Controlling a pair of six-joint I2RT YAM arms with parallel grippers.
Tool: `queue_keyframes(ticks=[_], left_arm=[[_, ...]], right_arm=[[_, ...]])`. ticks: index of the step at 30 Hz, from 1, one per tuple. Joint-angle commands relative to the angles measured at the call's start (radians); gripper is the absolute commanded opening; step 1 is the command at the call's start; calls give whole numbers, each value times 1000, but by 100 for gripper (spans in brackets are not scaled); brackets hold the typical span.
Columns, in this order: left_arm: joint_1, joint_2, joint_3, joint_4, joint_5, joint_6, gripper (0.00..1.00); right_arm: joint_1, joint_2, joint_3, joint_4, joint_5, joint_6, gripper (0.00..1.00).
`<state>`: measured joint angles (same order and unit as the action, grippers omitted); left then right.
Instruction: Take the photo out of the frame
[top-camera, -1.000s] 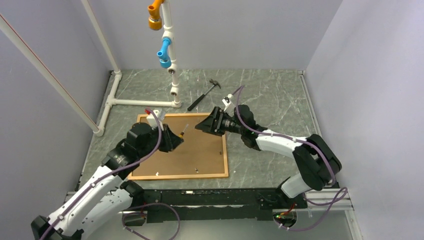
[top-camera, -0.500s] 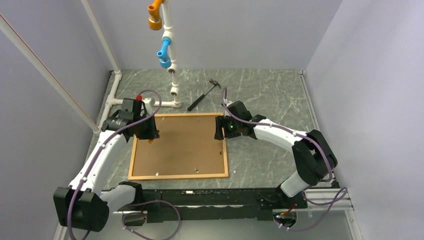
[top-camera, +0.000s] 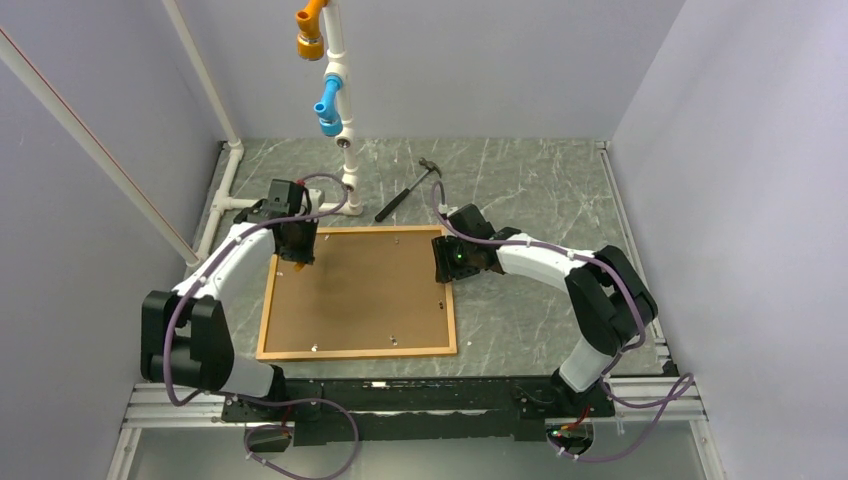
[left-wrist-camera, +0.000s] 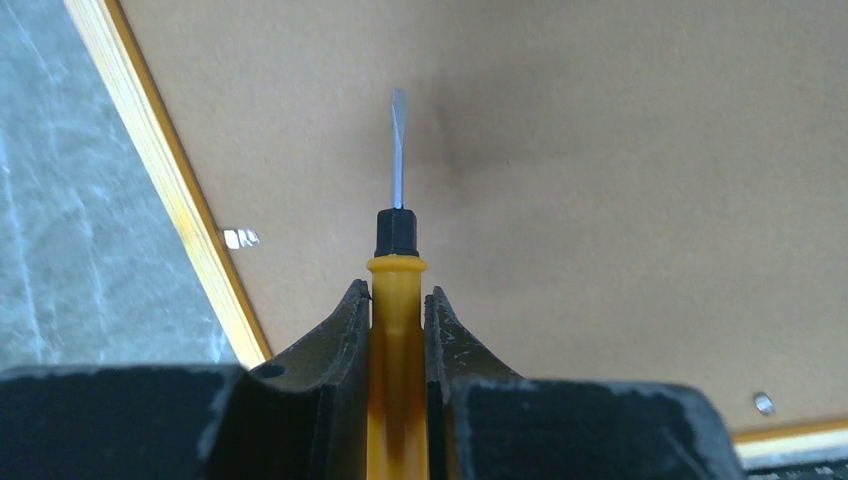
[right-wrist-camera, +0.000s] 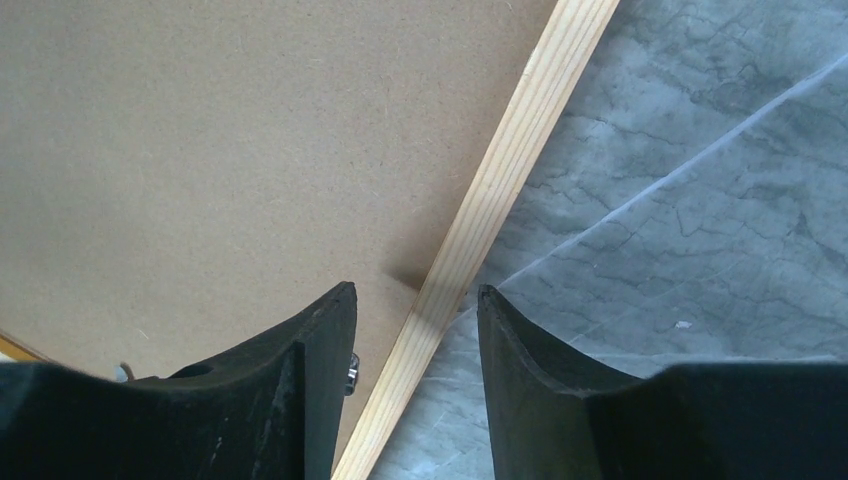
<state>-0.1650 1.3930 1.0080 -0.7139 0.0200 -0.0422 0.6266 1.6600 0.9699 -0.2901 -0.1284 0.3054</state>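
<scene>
The frame (top-camera: 360, 352) lies face down on the table, a thin orange wooden border. Inside it the photo shows only its brown board back (top-camera: 360, 290); the printed side is hidden. My left gripper (top-camera: 300, 262) is over the board's far left corner, shut on a yellow-handled screwdriver (left-wrist-camera: 397, 330) whose flat blade (left-wrist-camera: 399, 150) points at the board (left-wrist-camera: 600, 150), beside the left rail (left-wrist-camera: 160, 170). My right gripper (top-camera: 443, 262) is open, with its jaws on either side of the frame's right rail (right-wrist-camera: 500, 170), one finger over the board (right-wrist-camera: 220, 150) and one over the table.
A hammer (top-camera: 408, 189) lies on the table behind the frame. A white pipe structure (top-camera: 285, 205) with blue (top-camera: 326, 105) and orange (top-camera: 310, 30) fittings stands at the far left. Small metal clips (left-wrist-camera: 240, 238) sit on the board near the rails, and one shows by my right gripper's finger (right-wrist-camera: 352, 372).
My left gripper has swung with the screwdriver from the board's upper middle to its far left corner. My right gripper has come down onto the frame's right rail.
</scene>
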Motion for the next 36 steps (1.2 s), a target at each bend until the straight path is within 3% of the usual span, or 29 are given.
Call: queue_keyframes(ticks=[1, 10, 19, 36], left_arm=[[4, 40, 73, 115, -71, 76, 0], [4, 143, 126, 130, -46, 94, 0], [4, 170, 114, 139, -28, 98, 0], [7, 233, 116, 147, -13, 83, 0]], right_arm=[[-4, 10, 33, 40, 3, -17, 48], [-2, 28, 35, 56, -5, -14, 43], [-2, 42, 37, 57, -4, -17, 23], [-3, 55, 30, 59, -11, -19, 5]])
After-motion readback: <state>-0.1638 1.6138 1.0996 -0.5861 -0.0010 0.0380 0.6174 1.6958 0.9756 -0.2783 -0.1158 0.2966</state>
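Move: The metal clip on the frame's far bar lies about 9 cm ahead of my left hand, 1 cm to its right and 10 cm below. The clip on the left bar is level with this hand, some 9 cm to its left. The frame's far left corner is about 11 cm ahead and 10 cm left. The stretch of right bar my right hand goes for is straight below it by some 2 cm, with the right-bar clip about 4 cm back and 1 cm left. My left hand, still gripping the screwdriver blade-down, sweeps about 5 cm forward over the backing board, then sinks nearly 3 cm to bring the tip onto the far-bar clip. Meanwhile my right hand settles 1 cm lower around the right bar and closes its fingers from half open, pinching the wood from both sides. ##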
